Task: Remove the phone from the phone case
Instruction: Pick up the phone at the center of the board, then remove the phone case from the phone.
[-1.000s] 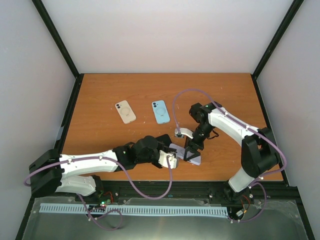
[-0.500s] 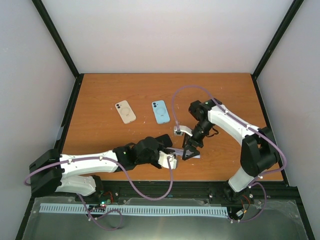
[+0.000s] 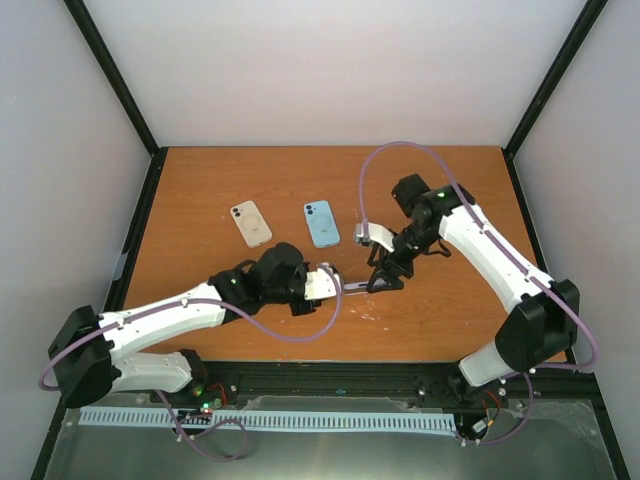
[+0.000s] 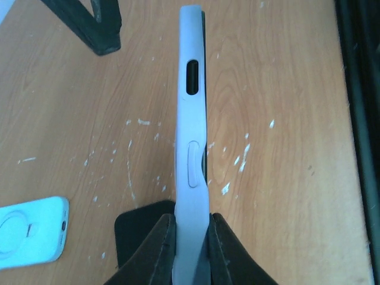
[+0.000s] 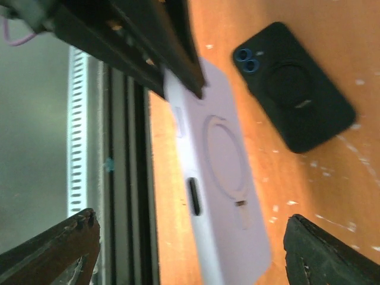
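My left gripper [image 3: 338, 284] is shut on one end of the lavender phone case [image 4: 191, 107], holding it edge-on above the table. The case bends slightly just past the fingers [image 4: 228, 252]. Its side cutout and button face the left wrist camera. A black phone [image 5: 294, 86] with two lenses lies flat on the table beneath the left gripper, and its corner [image 4: 133, 237] shows there too. My right gripper [image 5: 199, 243] stands open with the case's free end between its fingertips, touching neither. From above it sits just right of the case [image 3: 352, 286].
A cream phone [image 3: 250, 223] and a light blue phone [image 3: 321, 223] lie flat behind the left arm; the blue one [image 4: 29, 231] also appears in the left wrist view. The black rail at the table's front edge [image 5: 127, 178] runs well clear of the case.
The left gripper tightened on the case, raised it on edge and carried it back from the front edge. The right arm swung back and up with it, staying open.
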{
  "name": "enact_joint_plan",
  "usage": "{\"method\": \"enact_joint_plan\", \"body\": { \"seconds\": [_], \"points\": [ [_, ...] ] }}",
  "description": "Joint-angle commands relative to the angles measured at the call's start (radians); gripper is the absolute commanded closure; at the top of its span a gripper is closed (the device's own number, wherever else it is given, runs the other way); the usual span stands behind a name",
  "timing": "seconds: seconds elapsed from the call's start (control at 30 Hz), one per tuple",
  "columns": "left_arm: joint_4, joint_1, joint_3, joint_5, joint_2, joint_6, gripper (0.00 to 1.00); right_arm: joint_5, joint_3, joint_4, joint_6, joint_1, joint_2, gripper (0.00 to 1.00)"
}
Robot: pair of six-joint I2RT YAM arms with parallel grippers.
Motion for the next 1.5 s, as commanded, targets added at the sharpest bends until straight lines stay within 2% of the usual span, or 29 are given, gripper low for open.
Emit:
{"method": "enact_joint_plan", "body": {
  "seconds": [0.0,0.13,0.33,0.5,0.6,0.87,1.0,1.17,1.47],
  "points": [
    [-0.08,0.018,0.143,0.187,0.009,-0.156,1.0,0.1,0.032,0.071,-0.009,-0.041,-0.067,0.2],
    [-0.096,0.019,0.162,0.258,0.029,-0.199,1.0,0.143,0.05,0.021,-0.107,-0.043,-0.085,0.29],
    [-0.07,0.019,0.142,0.264,0.009,-0.223,1.0,0.128,0.086,-0.112,-0.184,-0.041,-0.067,0.39],
    [-0.08,0.023,0.133,0.254,0.0,-0.24,1.0,0.188,0.036,-0.124,-0.177,-0.007,-0.109,0.49],
    [-0.078,0.024,0.102,0.241,-0.032,-0.263,1.0,0.222,0.007,-0.126,-0.157,0.016,-0.117,0.6],
    [-0.055,0.032,0.079,0.239,-0.066,-0.286,1.0,0.207,-0.025,-0.09,-0.131,0.059,-0.127,0.58],
    [-0.047,0.032,0.08,0.236,-0.068,-0.293,1.0,0.224,-0.039,-0.082,-0.127,0.081,-0.118,0.6],
    [-0.032,0.032,0.066,0.233,-0.083,-0.311,1.0,0.234,-0.04,-0.079,-0.124,0.108,-0.117,0.67],
    [-0.015,0.032,0.066,0.232,-0.098,-0.327,1.0,0.256,-0.062,-0.047,-0.101,0.122,-0.106,0.86]
  ]
}}
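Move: The lavender phone is already in my left hand, pinched near one end, its middle about 5 cm to that hand's right, level fore and aft and 2 cm lower. From my open right hand, the phone's middle lies some 6 cm below, 3 cm left and 1 cm back. From my left hand, the black phone on the table is about 4 cm ahead, 5 cm left and 14 cm down; the blue phone is some 20 cm ahead, 4 cm left, equally low. I keep my left-hand pinch on the lavender phone while lifting it about 2 cm, drawing it back 3 cm and tilting the wrist some 20 degrees. My right hand first swings a little forward, up and right, then comes back about 5 cm and sinks over the phone's free end, turning counter-clockwise as its fingers close from wide open to pinch the case front and back at the long edge. ##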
